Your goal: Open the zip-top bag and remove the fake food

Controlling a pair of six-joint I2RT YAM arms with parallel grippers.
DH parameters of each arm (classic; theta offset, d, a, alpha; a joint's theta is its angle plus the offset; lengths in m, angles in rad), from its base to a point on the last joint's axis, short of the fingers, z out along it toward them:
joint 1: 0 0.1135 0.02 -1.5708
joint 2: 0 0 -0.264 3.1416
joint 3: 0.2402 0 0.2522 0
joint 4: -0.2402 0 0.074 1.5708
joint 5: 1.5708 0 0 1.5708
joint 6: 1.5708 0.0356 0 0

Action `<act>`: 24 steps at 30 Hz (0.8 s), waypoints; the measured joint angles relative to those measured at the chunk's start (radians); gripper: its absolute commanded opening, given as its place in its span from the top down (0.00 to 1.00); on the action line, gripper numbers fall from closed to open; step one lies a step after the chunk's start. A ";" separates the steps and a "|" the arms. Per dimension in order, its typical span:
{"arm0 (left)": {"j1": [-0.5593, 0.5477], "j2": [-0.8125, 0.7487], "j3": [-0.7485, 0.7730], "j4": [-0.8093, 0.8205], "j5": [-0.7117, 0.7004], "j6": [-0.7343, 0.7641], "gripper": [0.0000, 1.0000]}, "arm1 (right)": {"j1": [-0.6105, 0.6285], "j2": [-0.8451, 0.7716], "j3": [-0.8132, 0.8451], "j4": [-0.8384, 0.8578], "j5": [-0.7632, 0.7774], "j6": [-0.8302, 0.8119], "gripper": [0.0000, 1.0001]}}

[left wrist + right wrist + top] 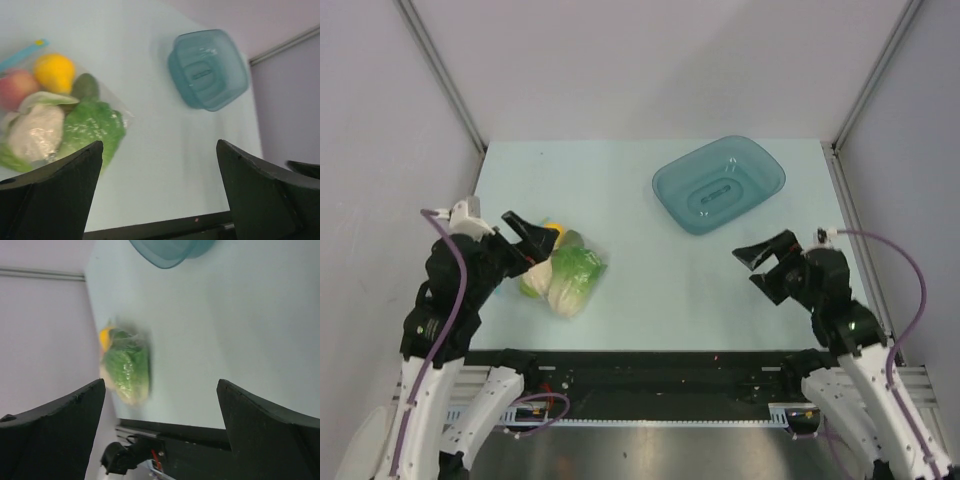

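Observation:
The zip-top bag lies on the table at the left, clear and crinkly, with the fake food inside. Through it I see a green-and-white cabbage, a yellow fruit, a red piece and a whitish piece. Its blue zip strip shows at the far left of the left wrist view. The bag also shows blurred in the right wrist view. My left gripper is open and empty, hovering just left of the bag. My right gripper is open and empty at the right.
A teal translucent tray stands empty at the back right; it also shows in the left wrist view. Grey walls with metal posts close in the left and right sides. The table's black front rail runs between the arm bases.

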 measured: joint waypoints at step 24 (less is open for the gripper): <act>0.261 0.291 -0.028 -0.116 -0.168 -0.051 0.00 | 0.415 1.702 1.375 -0.034 -0.364 -0.765 0.00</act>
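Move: The zip-top bag of fake food lies about 7 cm ahead of the left gripper, 5 cm to its left and 29 cm below; from the right gripper it is some 44 cm left, 8 cm ahead and 19 cm below. Its blue zip strip runs along the bag's far-left edge, around 10 cm ahead and 11 cm left of the left gripper. The yellow pear is roughly 14 cm ahead and 5 cm left of that gripper, the blue-green tray 30 cm ahead and 37 cm right of it. Sweep the right gripper up and forward first, then hard left towards the bag's far right side, about 31 cm left and 14 cm forward in all, swinging its fingers some 65 degrees counter-clockwise and finally sinking. Meanwhile bring the left gripper down about 10 cm and left over the bag, forward then slightly back, turning left and tipping down. Keep both wide open, touching nothing. ##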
